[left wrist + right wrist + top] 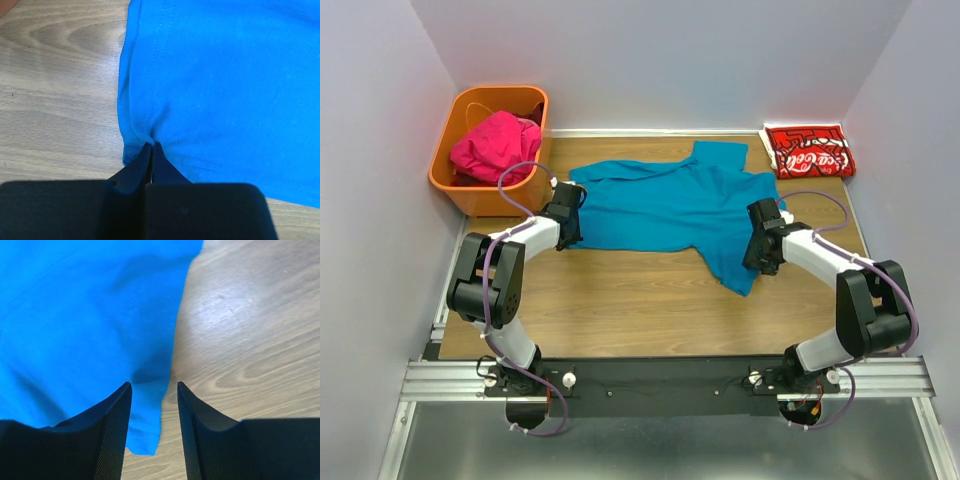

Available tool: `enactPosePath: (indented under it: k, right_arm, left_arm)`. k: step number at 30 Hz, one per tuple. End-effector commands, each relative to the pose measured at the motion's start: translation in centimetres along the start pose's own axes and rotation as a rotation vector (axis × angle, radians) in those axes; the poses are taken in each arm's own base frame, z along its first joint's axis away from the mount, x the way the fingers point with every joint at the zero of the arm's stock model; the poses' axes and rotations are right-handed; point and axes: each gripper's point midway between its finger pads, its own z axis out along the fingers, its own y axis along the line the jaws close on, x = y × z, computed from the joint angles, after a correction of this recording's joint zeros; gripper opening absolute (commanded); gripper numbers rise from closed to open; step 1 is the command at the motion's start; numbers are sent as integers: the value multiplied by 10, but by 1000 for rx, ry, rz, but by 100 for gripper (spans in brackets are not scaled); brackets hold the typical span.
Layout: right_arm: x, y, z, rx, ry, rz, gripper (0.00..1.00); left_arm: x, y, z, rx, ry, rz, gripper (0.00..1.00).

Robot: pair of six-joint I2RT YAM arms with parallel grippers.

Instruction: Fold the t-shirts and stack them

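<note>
The teal-blue t-shirt (670,205) lies spread and rumpled across the middle of the wooden table. My left gripper (576,208) is at its left edge, shut on a pinch of the hemmed edge (150,131). Over the shirt's right side, my right gripper (758,232) stands open, and its fingers (117,405) straddle the cloth's edge (150,410) without clamping it. The red t-shirt (810,150) with white script lies folded at the back right corner. A magenta-pink t-shirt (495,145) is bunched inside the basket.
The orange plastic basket (460,185) stands at the back left, close to my left arm. White walls enclose the table on three sides. Bare wood (620,300) shows between the teal shirt and the arm bases.
</note>
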Motion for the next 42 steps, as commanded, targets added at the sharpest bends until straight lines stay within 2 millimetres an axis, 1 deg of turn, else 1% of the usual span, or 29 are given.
enactPosePath:
  k: [1,4,8,9,10,11,12,13,14,15,16,17,18,19,21,22,24,25,26,27,28,29,30,31,37,39,42]
  right_arm:
    - [4,-14,4,64,23,-1,48]
    - [9,-14,11,58,30,5,48]
    - [28,-17,25,61,77,5,45]
    - [39,-20,30,67,106,4,42]
    - [42,-20,33,65,113,3,38]
    - [50,-22,35,65,135,-1,36]
    - [54,-23,36,66,148,-3,34]
    - [58,-23,38,64,161,-6,26]
    - [61,-25,38,65,172,-6,22]
    - [64,-24,37,58,180,-8,19]
    - [63,-24,37,57,178,-7,11]
    - [63,-23,36,53,178,-11,8]
    - [63,-22,35,46,181,-11,2]
    - [61,-22,35,43,177,-10,0]
    - [58,-20,32,34,169,-20,1]
    - [58,-21,30,36,172,-24,0]
    - [54,-19,26,26,163,-35,0]
    - [51,-18,24,24,157,-36,1]
    - [49,-19,23,22,154,-42,0]
    - [47,-17,21,16,148,-44,1]
    - [46,-17,20,13,146,-45,0]
    - [45,-15,18,3,143,-48,1]
    - [44,-14,18,-3,145,-48,0]
    - [44,-13,17,-8,145,-48,1]
    - [42,-8,15,-35,146,-50,1]
    - [41,-7,14,-38,143,-55,0]
    - [38,-7,11,-47,129,-52,0]
  left_arm:
    - [8,3,-4,6,19,7,0]
    - [8,3,-4,6,19,7,0]
    - [9,3,-4,7,22,9,0]
    - [7,3,-4,7,16,7,0]
    - [9,4,-4,4,19,10,0]
    - [8,5,-5,1,14,9,0]
    - [6,5,-6,0,6,6,0]
    - [5,6,-7,-2,2,5,0]
    - [4,6,-7,-5,-1,3,0]
    - [4,7,-9,-7,-1,4,0]
    - [2,7,-9,-9,-3,1,0]
    - [2,7,-10,-9,-1,1,0]
    - [1,7,-12,-9,-4,-7,0]
    - [0,8,-13,-10,-9,-12,2]
    - [-7,11,-18,-27,-30,-27,7]
    - [-8,13,-21,-34,-32,-31,16]
    - [-14,21,-25,-57,-48,-52,23]
    - [-15,25,-26,-67,-51,-57,28]
    - [-16,32,-27,-88,-54,-69,31]
    - [-17,35,-27,-95,-55,-73,36]
    - [-15,38,-26,-102,-49,-77,37]
    - [-14,40,-24,-104,-42,-79,44]
    - [-13,41,-22,-103,-38,-85,45]
    - [-11,40,-21,-100,-31,-84,54]
    - [2,37,-9,-88,11,-87,56]
    - [11,37,-3,-84,45,-84,56]
    - [20,37,0,-76,85,-86,56]
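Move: The left hand still pinches the blue t-shirt near its near-left corner; the corner itself lies about 2 cm to the left, 1 cm back and 1 cm lower, with the orange bin some 17 cm ahead and 18 cm left. The right hand, half open, stands over the near-right flap's edge, roughly 1 cm ahead, 1 cm left and 2 cm below. From it, the flap's tip is about 5 cm back and 3 cm left, the folded red shirt 28 cm ahead and 13 cm right. The right fingers shut on the flap's edge and pinch it as the hand sinks about 1.5 cm and edges slightly forward and left, then holds there. The left fingers then open to about half and release the cloth; that hand lifts a couple of centimetres, shifts some 3 cm left, and comes down again astride the t-shirt's near-left corner, still open. ##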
